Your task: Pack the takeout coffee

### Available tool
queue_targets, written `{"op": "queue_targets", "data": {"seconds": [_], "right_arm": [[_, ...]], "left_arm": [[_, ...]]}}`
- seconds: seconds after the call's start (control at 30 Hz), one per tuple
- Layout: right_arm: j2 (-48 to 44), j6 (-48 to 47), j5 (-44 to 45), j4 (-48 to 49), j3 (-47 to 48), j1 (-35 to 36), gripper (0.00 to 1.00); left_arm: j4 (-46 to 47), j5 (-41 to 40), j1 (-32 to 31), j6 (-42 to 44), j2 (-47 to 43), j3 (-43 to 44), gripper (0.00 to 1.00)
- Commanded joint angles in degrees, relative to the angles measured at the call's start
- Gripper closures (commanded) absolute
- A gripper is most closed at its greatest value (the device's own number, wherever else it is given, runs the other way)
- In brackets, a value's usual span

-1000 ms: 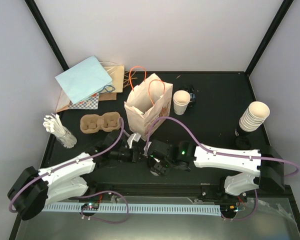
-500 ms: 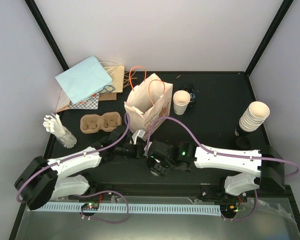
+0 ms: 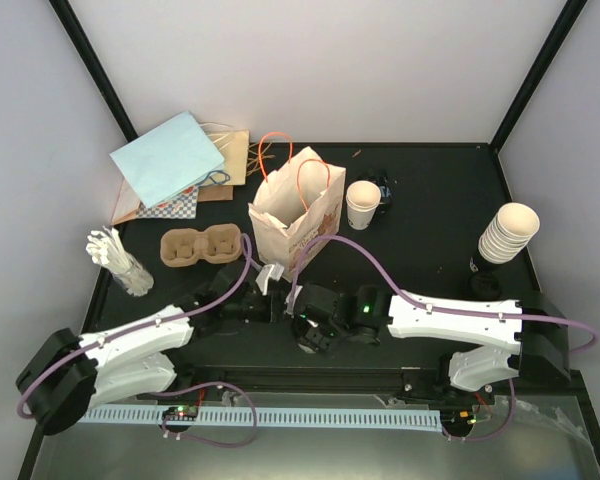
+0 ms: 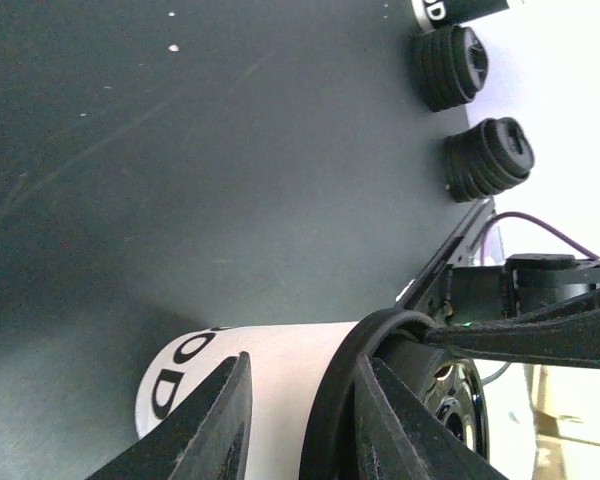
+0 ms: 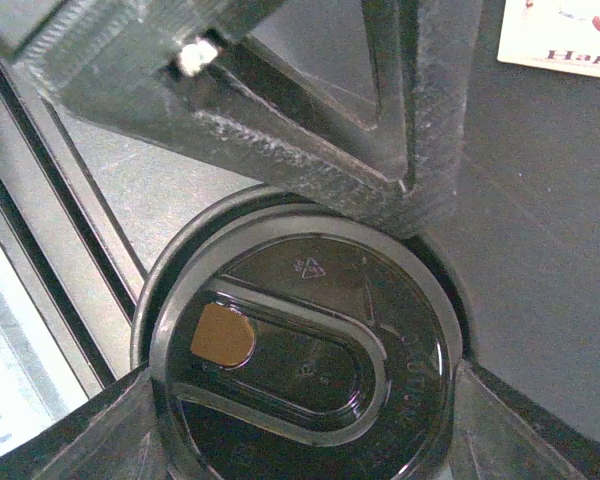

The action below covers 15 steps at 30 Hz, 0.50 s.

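A takeout coffee (image 4: 270, 375), a cream-white cup with black print and a black lid (image 5: 305, 345), stands on the black table near the front middle. My right gripper (image 5: 300, 380) comes from above and is shut on the lid's rim, one finger at each side. My left gripper (image 4: 302, 365) reaches in from the side, turned so its fingers stand one above the other. Its jaws are parted, with one finger (image 4: 220, 420) in front of the cup wall and the other against the lid's rim. In the top view both grippers (image 3: 272, 285) (image 3: 308, 320) cover this cup.
The printed paper bag (image 3: 295, 215) stands open just behind the grippers. The brown pulp tray (image 3: 200, 245) lies to its left. An unlidded cup (image 3: 362, 203), a stack of cups (image 3: 508, 232), two piles of black lids (image 4: 488, 158) and a jar of stirrers (image 3: 120, 262) are around.
My left arm pushed forward and drew back a little, and its gripper stays at the cup with the jaws slightly wider. The right arm has not moved.
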Motion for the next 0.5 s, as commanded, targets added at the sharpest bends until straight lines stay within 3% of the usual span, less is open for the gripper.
{"op": "queue_targets", "data": {"seconds": [0.0,0.1,0.23,0.47], "right_arm": [[3.52,0.68,-3.81,-1.3,-3.63,1.0,0.36],[3.08,0.86,-2.93,-1.13,-3.46,0.9,0.36],[2.44,0.86,-2.35,-0.76,-3.36,0.92,0.36],[2.42,0.76,-2.33,-0.51,-3.26,0.94,0.36]], "left_arm": [[-17.16,-3.74,-1.52,4.26,-4.44,2.6,0.68],[-20.51,-4.34,-1.52,6.61,-7.26,4.8,0.63],[-23.5,-5.38,-1.52,7.29,-10.97,6.15,0.48],[-17.2,1.48,-1.52,5.06,-12.06,4.77,0.41]]}}
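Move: The black lid on the upright coffee cup that my right hand still grips has its middle about 5 cm to the right and 4 cm back of my left hand, a couple of centimetres lower; my left fingertips are at its near edge. It sits right between my right fingers. From my left hand, the paper bag stands some 19 cm ahead and 3 cm right, and the cup carrier about 20 cm ahead and 19 cm left, lower down. My left hand comes away from the lid's left edge: first left and slightly back, then up and farther back, ending about 4 cm from where it began, while its fingers open to roughly twice their gap. My right hand keeps its grip around the lidded cup and hardly shifts, just easing about half a centimetre left. ##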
